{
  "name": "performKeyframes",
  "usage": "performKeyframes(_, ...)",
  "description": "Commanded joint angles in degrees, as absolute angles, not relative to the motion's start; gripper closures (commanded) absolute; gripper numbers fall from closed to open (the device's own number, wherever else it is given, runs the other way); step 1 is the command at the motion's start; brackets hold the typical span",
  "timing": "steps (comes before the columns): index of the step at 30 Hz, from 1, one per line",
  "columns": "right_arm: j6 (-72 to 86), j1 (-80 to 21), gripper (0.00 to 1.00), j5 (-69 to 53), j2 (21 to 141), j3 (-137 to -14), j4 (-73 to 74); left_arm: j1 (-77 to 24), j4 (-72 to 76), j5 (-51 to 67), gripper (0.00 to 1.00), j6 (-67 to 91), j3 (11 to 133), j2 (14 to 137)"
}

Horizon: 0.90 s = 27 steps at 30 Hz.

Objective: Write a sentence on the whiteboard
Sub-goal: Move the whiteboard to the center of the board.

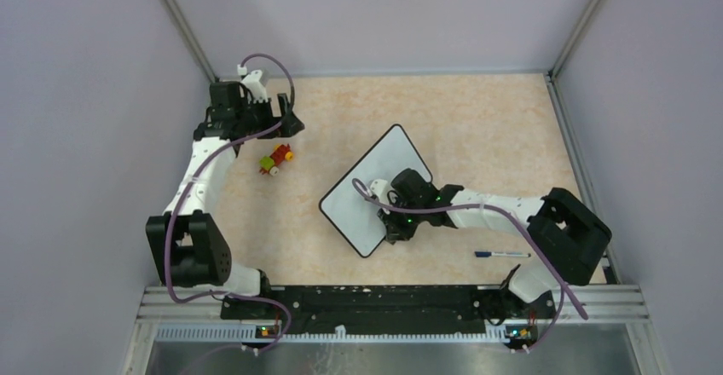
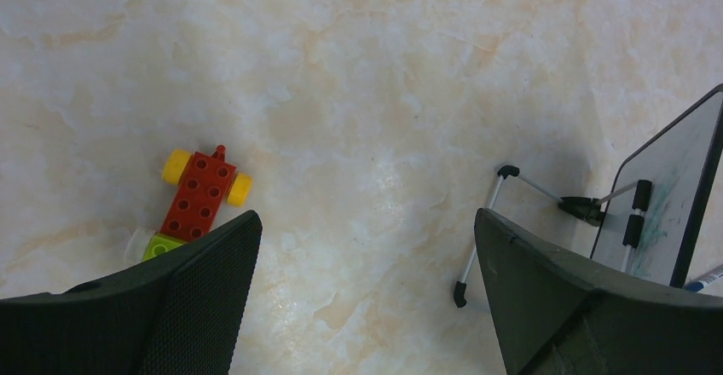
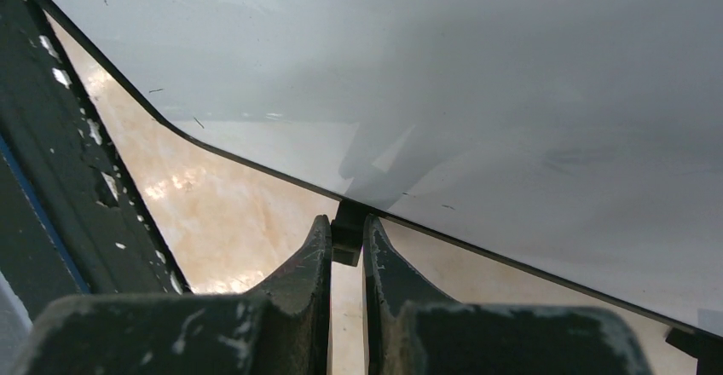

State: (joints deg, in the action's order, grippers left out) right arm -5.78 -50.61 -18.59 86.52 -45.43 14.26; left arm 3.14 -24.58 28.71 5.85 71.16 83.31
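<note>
The whiteboard [image 1: 375,192] lies slanted mid-table, a white face in a thin black frame. No sentence shows on its face in any view. My right gripper [image 1: 399,226] sits over the board's near right part. In the right wrist view it [image 3: 347,227] is shut on a small black tab [image 3: 349,215] at the frame's edge, and the board [image 3: 477,77] fills the view above. My left gripper [image 2: 367,222] hangs open over bare table at the far left [image 1: 286,124], holding nothing. In the left wrist view, the whiteboard's edge [image 2: 673,196] and a thin wire leg [image 2: 479,230] are at the right.
A small red, yellow and green toy brick car [image 1: 275,159] [image 2: 198,196] lies just nearer to me than my left gripper's fingers. A blue-capped marker [image 1: 503,255] lies on the table near the right arm's base. Walls close in the table on three sides.
</note>
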Motion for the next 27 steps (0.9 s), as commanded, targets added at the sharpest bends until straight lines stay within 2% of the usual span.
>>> performKeyframes(1,-2.78,-55.71,1.0,-21.07,89.09,-49.22,11.38,3.25,-23.9,26.93,0.01,6.62,73.41,83.8)
performKeyframes(8,-4.01,-59.41,1.0,-23.47,89.35,-51.23,14.29,3.41,-24.27,26.84,0.01,7.4,73.35,84.92)
performKeyframes(9,-4.42,-59.5,0.95,-24.4,89.25,-51.46,14.82,3.42,-24.52,26.55,0.01,7.39,73.52,85.09)
performKeyframes(11,-6.02,-59.57,0.6,-25.86,88.87,-52.55,16.56,3.42,-24.91,26.13,0.01,7.31,73.78,85.36)
performKeyframes(12,-6.69,-59.53,0.5,-26.32,88.45,-53.04,17.68,3.43,-25.08,26.17,0.01,7.32,73.82,85.37)
performKeyframes(14,-8.1,-59.5,0.42,-27.46,87.07,-54.12,19.61,3.43,-25.34,26.32,0.01,7.18,73.82,85.37)
performKeyframes(21,-17.47,-58.53,0.32,-29.97,81.91,-58.94,34.04,3.43,-26.1,26.69,0.01,5.76,74.15,84.97)
performKeyframes(27,-23.51,-45.62,0.3,-28.85,74.1,-57.46,43.57,3.42,-26.53,29.54,0.01,3.08,73.92,84.33)
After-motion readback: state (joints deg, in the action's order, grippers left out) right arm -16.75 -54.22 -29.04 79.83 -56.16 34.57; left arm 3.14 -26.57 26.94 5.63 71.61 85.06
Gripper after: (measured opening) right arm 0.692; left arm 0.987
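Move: The right hand still pinches the whiteboard's near black foot; the board's middle lies about 11 cm ahead, 3 cm left and some 3 cm above. The open table spot for that foot is about 5 cm back and 3 cm left at the same height. From the right hand, the marker lies about 27 cm right and 4 cm back, the toy car some 28 cm left and 20 cm ahead. From the left hand, the board's middle is about 12 cm back, 20 cm right and 16 cm below. Keeping its pinch on the foot and staying low, the right hand drags the whiteboard about 5 cm back towards the table's front edge and some 3 cm left, turning it slightly counter-clockwise. There the fingers open and let go of the foot, and the hand rises about 7 cm, turning on counter-clockwise to nearly 20 degrees, then swings right and slightly forward, away from the foot. ##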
